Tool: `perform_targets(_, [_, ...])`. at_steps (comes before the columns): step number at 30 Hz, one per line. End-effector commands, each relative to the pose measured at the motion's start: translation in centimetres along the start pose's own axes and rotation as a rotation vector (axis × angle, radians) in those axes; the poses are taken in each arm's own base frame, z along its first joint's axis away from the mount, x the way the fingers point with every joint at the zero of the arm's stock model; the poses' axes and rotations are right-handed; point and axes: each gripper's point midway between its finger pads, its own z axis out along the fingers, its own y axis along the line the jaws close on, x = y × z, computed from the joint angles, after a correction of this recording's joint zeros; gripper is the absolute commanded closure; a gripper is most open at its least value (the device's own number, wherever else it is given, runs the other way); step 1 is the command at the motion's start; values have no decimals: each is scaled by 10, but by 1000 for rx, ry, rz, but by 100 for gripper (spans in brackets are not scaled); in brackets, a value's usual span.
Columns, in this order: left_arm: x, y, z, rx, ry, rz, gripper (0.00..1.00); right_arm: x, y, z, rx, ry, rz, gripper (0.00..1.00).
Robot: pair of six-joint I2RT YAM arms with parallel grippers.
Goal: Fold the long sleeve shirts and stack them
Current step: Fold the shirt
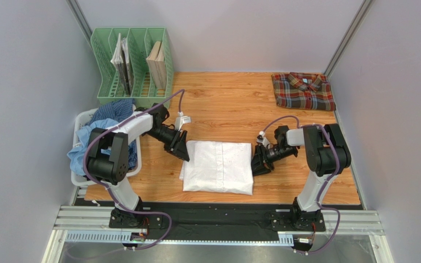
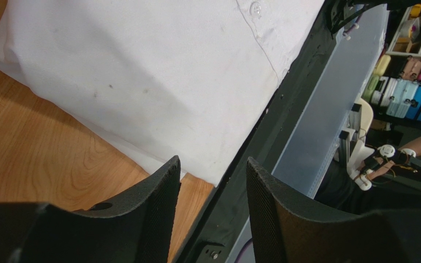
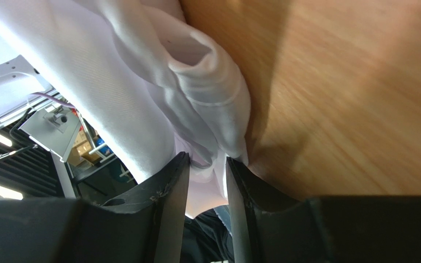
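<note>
A plain white long sleeve shirt (image 1: 218,167) lies folded into a rectangle at the middle of the wooden table (image 1: 223,104). My left gripper (image 1: 184,155) hovers at its left edge, open and empty (image 2: 212,164), with the white cloth (image 2: 141,71) just beyond the fingertips. At the shirt's right edge my right gripper (image 1: 255,164) has its jaws nearly closed, and a fold of the white shirt (image 3: 141,82) is pinched between them. A folded plaid shirt (image 1: 303,91) lies at the back right. Dark blue checked (image 1: 114,111) and light blue (image 1: 85,147) shirts are heaped in the basket.
The white plastic basket (image 1: 82,119) stands at the table's left edge beside the left arm. A green file rack (image 1: 132,66) with booklets stands at the back left. Grey walls close in both sides. A black rail (image 1: 218,211) runs along the near edge.
</note>
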Motion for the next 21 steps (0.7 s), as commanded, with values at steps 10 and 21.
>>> perform_targets(10, [-9,-3,2,40,-23,30,46,-8,29,-1,-93,-24,-104,78])
perform_targets(21, [-3,17,14,-17,15,-78,45,-7,19,-2,-16,-16,-85,100])
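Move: The shirt's right edge lies right at the right hand, some 1 cm to its left and at about its height, between the half-open fingers. That edge's near corner is about 9 cm back and level sideways, its far corner some 13 cm ahead and 1 cm left. The shirt's left edge lies about 8 cm below the left hand, roughly 1 cm back; the right edge is some 23 cm to that hand's right, 3 cm back and 7 cm below. The right fingers close fully on the folded cloth at the shirt's right edge and pinch it, while the hand rises and eases left, inward over the shirt, by about 1 cm each, then holds nearly still. The left hand, fingers still half open, sinks some 1 cm towards the shirt's left edge without touching it. ##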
